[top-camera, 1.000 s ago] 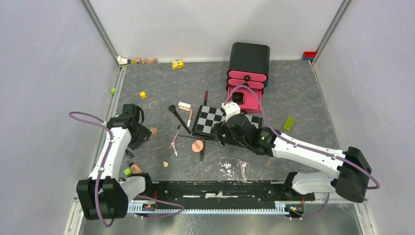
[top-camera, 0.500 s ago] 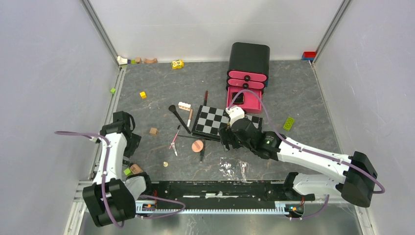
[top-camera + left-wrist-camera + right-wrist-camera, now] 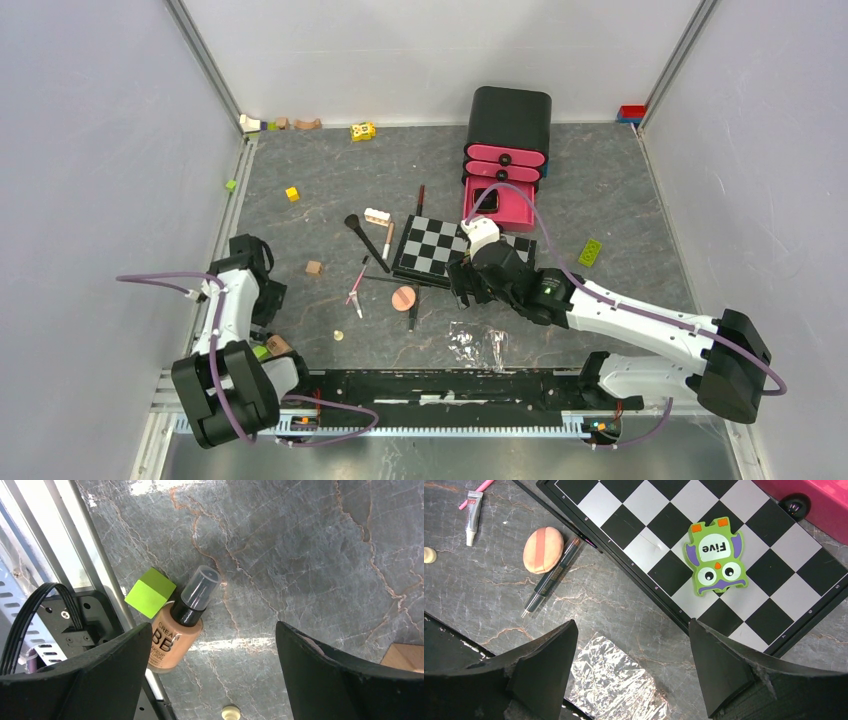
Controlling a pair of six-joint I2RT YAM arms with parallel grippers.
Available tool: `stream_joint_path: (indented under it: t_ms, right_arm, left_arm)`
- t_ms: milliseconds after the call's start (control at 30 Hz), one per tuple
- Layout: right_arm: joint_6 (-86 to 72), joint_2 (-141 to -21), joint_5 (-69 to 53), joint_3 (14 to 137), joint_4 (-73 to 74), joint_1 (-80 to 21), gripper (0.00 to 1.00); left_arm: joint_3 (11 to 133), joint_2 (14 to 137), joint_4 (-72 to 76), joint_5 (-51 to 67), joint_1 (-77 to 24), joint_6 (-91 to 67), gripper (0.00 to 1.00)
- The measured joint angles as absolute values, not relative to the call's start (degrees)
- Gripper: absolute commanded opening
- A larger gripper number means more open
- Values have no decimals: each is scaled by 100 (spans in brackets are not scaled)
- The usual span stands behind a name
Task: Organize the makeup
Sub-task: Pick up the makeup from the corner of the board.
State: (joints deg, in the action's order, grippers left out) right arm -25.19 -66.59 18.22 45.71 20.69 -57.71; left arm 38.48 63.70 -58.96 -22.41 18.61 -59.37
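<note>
A peach BB cream bottle (image 3: 172, 640) with a black pump lies at the table's near left, touching a lime block (image 3: 150, 592). My left gripper (image 3: 212, 645) hangs open above it, the bottle close to its left finger. My right gripper (image 3: 633, 640) is open and empty over crumpled foil by the chequered board (image 3: 704, 535). Left of it lie a round peach puff (image 3: 543, 550), a dark pencil (image 3: 551, 577) and a small tube (image 3: 472, 517). The black brush (image 3: 364, 237) and pink pencil (image 3: 358, 283) lie further left. A black compact (image 3: 487, 201) sits in the open pink drawer.
The black and pink drawer unit (image 3: 508, 140) stands at the back. A green owl block (image 3: 716, 557) lies on the board. Crumpled foil (image 3: 616, 680) lies under my right gripper. A brown block (image 3: 314, 268), a cream pawn (image 3: 230, 712) and small toy blocks are scattered about.
My left arm has drawn back toward the near left edge, over the bottle. My right gripper has shifted slightly right and nearer. The left stays open, and the right is opening.
</note>
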Motion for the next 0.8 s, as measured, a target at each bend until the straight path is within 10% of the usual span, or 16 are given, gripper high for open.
stream_joint_path:
  t_ms: [267, 800]
  right_arm:
    - [-2519, -6659, 1809, 4571, 2067, -5771, 89]
    - [-2515, -6740, 1806, 4571, 2067, -5771, 89]
  left_arm:
    - [3520, 6528, -5533, -2239, 1870, -5937, 92]
    - [2974, 6211, -4880, -1857, 1870, -5927, 49]
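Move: The makeup, a tan bottle lying on its side, is about 3 cm back and 1 cm to the left of the open left hand, some 4 cm below it. The green block lies 5 cm back and 3 cm left of the hand; the wooden cube lies 10 cm ahead and 7 cm right. From the right hand, the makeup is roughly 35 cm left, 8 cm back and 10 cm lower. The left hand sinks about 3.5 cm astride the makeup bottle, edging 1 cm right as its fingers close nearly halfway. ##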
